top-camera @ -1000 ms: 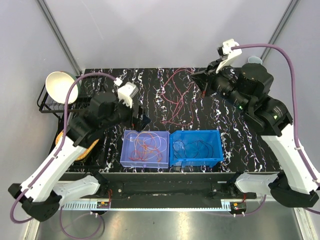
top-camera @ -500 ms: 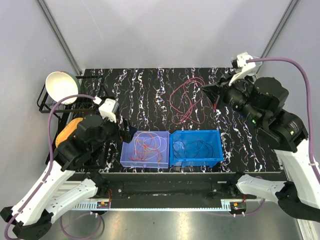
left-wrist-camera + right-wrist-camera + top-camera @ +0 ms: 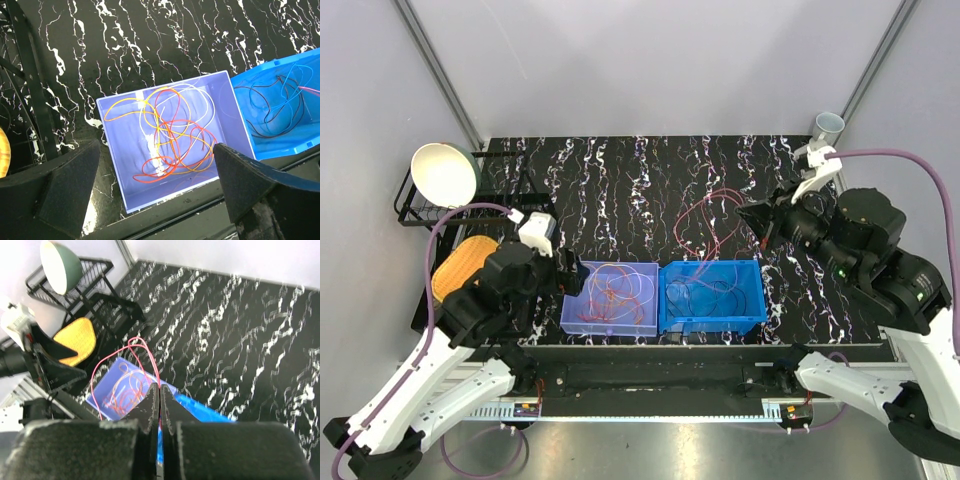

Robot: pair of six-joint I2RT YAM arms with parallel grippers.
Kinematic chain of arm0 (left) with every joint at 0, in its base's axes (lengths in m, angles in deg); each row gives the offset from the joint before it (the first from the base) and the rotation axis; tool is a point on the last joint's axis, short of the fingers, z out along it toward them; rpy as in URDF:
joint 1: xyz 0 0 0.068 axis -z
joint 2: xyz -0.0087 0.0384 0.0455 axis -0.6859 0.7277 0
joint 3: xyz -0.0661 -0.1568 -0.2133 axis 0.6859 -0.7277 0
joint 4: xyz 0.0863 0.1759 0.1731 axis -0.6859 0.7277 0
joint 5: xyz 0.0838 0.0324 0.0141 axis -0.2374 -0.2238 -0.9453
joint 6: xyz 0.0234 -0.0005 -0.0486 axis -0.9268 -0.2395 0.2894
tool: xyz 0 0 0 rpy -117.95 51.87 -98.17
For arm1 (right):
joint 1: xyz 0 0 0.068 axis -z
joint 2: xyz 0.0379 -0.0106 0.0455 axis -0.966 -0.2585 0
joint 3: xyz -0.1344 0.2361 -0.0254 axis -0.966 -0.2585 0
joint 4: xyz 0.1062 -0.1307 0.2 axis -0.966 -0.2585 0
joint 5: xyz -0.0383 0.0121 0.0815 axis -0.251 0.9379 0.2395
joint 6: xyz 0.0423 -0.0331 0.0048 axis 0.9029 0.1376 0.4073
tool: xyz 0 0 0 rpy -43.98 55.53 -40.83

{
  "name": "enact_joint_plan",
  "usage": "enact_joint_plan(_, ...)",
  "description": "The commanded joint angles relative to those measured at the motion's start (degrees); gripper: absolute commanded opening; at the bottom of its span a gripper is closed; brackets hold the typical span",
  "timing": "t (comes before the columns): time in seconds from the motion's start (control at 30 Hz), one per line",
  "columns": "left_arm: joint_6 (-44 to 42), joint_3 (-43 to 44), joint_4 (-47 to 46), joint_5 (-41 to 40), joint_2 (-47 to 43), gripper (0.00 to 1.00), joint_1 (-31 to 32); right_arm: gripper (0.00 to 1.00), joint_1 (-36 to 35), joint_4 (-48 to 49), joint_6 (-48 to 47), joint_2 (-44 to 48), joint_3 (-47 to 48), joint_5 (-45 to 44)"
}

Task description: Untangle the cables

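Observation:
A thin red cable (image 3: 704, 214) hangs in loops from my right gripper (image 3: 752, 213), which is shut on it above the table, right of the loops. Its lower end trails into the blue bin (image 3: 712, 322), where black, blue and red cables (image 3: 278, 102) lie. In the right wrist view the cable (image 3: 136, 343) rises from between the closed fingertips of the right gripper (image 3: 160, 388). My left gripper (image 3: 157, 200) stands wide open above the back left corner of the purple bin (image 3: 114, 165), holding nothing. Orange, red, yellow and white cables (image 3: 167, 137) lie tangled in that bin.
A white bowl (image 3: 443, 172) rests on a black wire rack (image 3: 412, 212) at the far left, with a yellow round object (image 3: 460, 262) below it. A pale cup (image 3: 828, 125) stands at the back right corner. Both bins sit side by side at the table's near edge.
My right gripper has moved right and toward the near side, pulling the red cable off the table's middle toward the blue bin. The left arm has drawn back to the purple bin's left edge.

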Motion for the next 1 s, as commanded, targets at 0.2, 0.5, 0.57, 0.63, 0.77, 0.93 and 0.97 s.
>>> enact_joint_plan(0.2,0.69,-0.28,-1.83,-2.69,-1.16,0.99,0.12,0.0,0.24,-2.21,4.98,4.32,-9.12,-2.78)
enact_joint_plan(0.5,0.6,-0.54,-1.83,-3.48,-1.6,0.99,0.12,0.0,0.24,-2.74,8.84,5.47,-17.13,-5.58)
enact_joint_plan(0.57,0.6,-0.54,-1.74,-3.49,-1.78,0.99,0.12,0.0,0.15,-3.0,9.81,5.55,-18.88,-6.38)
enact_joint_plan(0.63,0.6,-0.54,-1.83,-3.57,-1.95,0.99,0.12,0.0,0.24,-3.09,10.43,5.55,-20.12,-6.73)
enact_joint_plan(0.77,0.6,-0.72,-1.83,-3.4,-1.78,0.99,0.12,0.0,0.24,-3.18,12.44,5.38,-23.45,-7.17)
enact_joint_plan(0.93,0.6,-0.63,-1.83,-3.4,-1.95,0.99,0.12,0.0,0.24,-3.44,13.86,4.76,-25.92,-10.85)
enact_joint_plan(0.97,0.69,-0.72,-1.83,-3.4,-2.04,0.99,0.21,0.0,0.24,-3.71,14.12,4.41,-26.45,-11.47)
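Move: The right hand holds the pinkish-red cable well above the table. The blue box it is being taken to has its middle about 6 cm ahead, sideways about level with the hand, and some 40 cm below. The purple box stands around 21 cm to the hand's left, 5 cm ahead, at much the same depth. From the idle left hand, the blue box lies about 28 cm to the right, 6 cm ahead and 19 cm below. Straight down at a steady pace, about 17 cm, the right hand lowers the dangling cable towards and into the blue box, with hardly any travel forward or sideways. As it sinks, the wrist tips the fingers some 25 degrees further down and turns slightly clockwise; the shut fingers keep their pinch on the cable. ##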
